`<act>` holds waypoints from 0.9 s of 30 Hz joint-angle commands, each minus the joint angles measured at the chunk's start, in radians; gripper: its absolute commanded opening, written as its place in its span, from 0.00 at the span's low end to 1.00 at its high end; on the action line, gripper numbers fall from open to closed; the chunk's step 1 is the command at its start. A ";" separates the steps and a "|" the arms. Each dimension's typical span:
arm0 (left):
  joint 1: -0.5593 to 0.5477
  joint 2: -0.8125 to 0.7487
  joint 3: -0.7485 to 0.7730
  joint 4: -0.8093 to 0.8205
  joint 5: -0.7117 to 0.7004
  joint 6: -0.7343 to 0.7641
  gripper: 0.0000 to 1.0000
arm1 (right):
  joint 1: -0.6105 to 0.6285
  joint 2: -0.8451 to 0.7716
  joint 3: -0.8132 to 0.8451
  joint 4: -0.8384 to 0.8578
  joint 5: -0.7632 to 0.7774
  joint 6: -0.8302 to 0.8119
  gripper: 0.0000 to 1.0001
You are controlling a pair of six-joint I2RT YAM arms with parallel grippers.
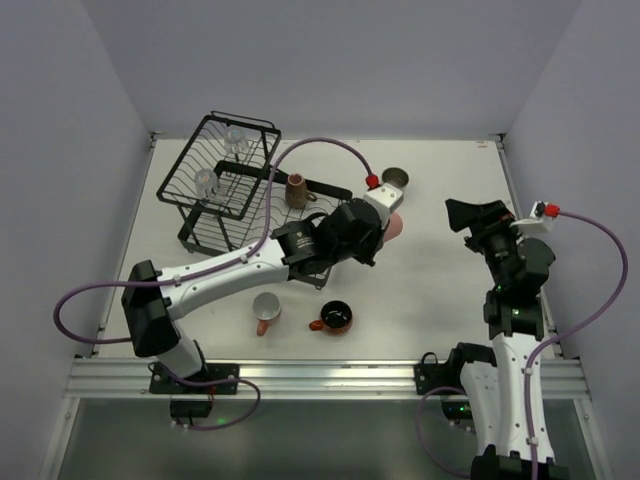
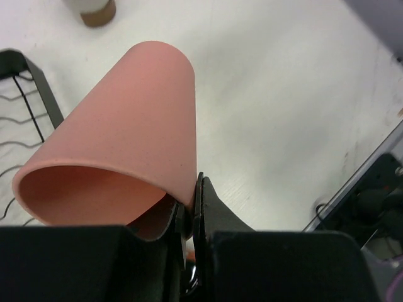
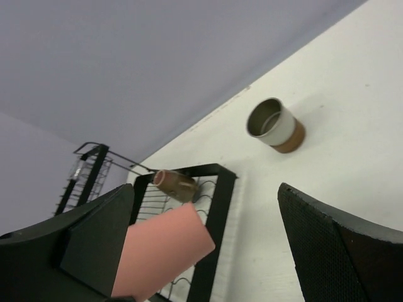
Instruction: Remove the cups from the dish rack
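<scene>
My left gripper (image 1: 385,222) (image 2: 189,201) is shut on the rim of the salmon-pink tumbler (image 1: 396,227) (image 2: 126,126), held tilted above the table just right of the dish rack (image 1: 225,180). The tumbler also shows in the right wrist view (image 3: 164,255). A small brown cup (image 1: 297,190) (image 3: 176,184) lies on the rack's flat tray. Two clear glasses (image 1: 235,140) (image 1: 205,182) sit in the basket section. My right gripper (image 1: 478,215) (image 3: 204,207) is open and empty at the right.
A cream-and-brown cup (image 1: 395,179) (image 3: 275,124) stands on the table beyond the tumbler. A whitish-grey mug (image 1: 266,310) with an orange-brown handle and an orange-red mug (image 1: 335,317) with a dark inside stand near the front edge. Walls close in the table on three sides.
</scene>
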 commanded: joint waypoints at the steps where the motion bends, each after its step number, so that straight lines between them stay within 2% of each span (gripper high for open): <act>1: -0.063 0.015 0.061 -0.178 -0.041 0.077 0.00 | -0.001 0.008 0.067 -0.101 0.160 -0.117 0.99; 7: -0.147 0.119 0.145 -0.351 -0.084 0.138 0.00 | -0.001 0.045 0.113 -0.115 0.171 -0.142 0.99; 16: -0.151 0.282 0.271 -0.500 -0.233 0.223 0.00 | -0.001 0.007 0.102 -0.115 0.174 -0.151 0.99; 20: -0.151 0.369 0.335 -0.574 -0.210 0.270 0.00 | 0.001 0.001 0.092 -0.115 0.167 -0.143 0.99; 27: -0.149 0.422 0.400 -0.622 -0.139 0.297 0.00 | -0.001 0.001 0.065 -0.092 0.144 -0.126 0.99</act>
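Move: The left hand holds the pink cup; the open table it is being brought to lies roughly 5 cm back from this hand, practically no distance sideways, and some 23 cm below. The red cup stands about 10 cm back and 9 cm left, the rack's near right corner about 12 cm left and 1 cm back, and the steel cup some 25 cm ahead and 8 cm right. From the empty right hand that spot is about 10 cm back, 17 cm left and 27 cm below. Keeping its pinch on the pink cup, the left hand sinks about 13 cm towards the open table to the right of the red cup, drawing back some 6 cm at first and then easing a little forward, while the wrist rolls some 45 degrees so that fingers that pointed forward and right come to point steeply down. The right hand, empty and wide open, slides about 3 cm to the right, away from the cup, with a slight clockwise turn, and then waits. ##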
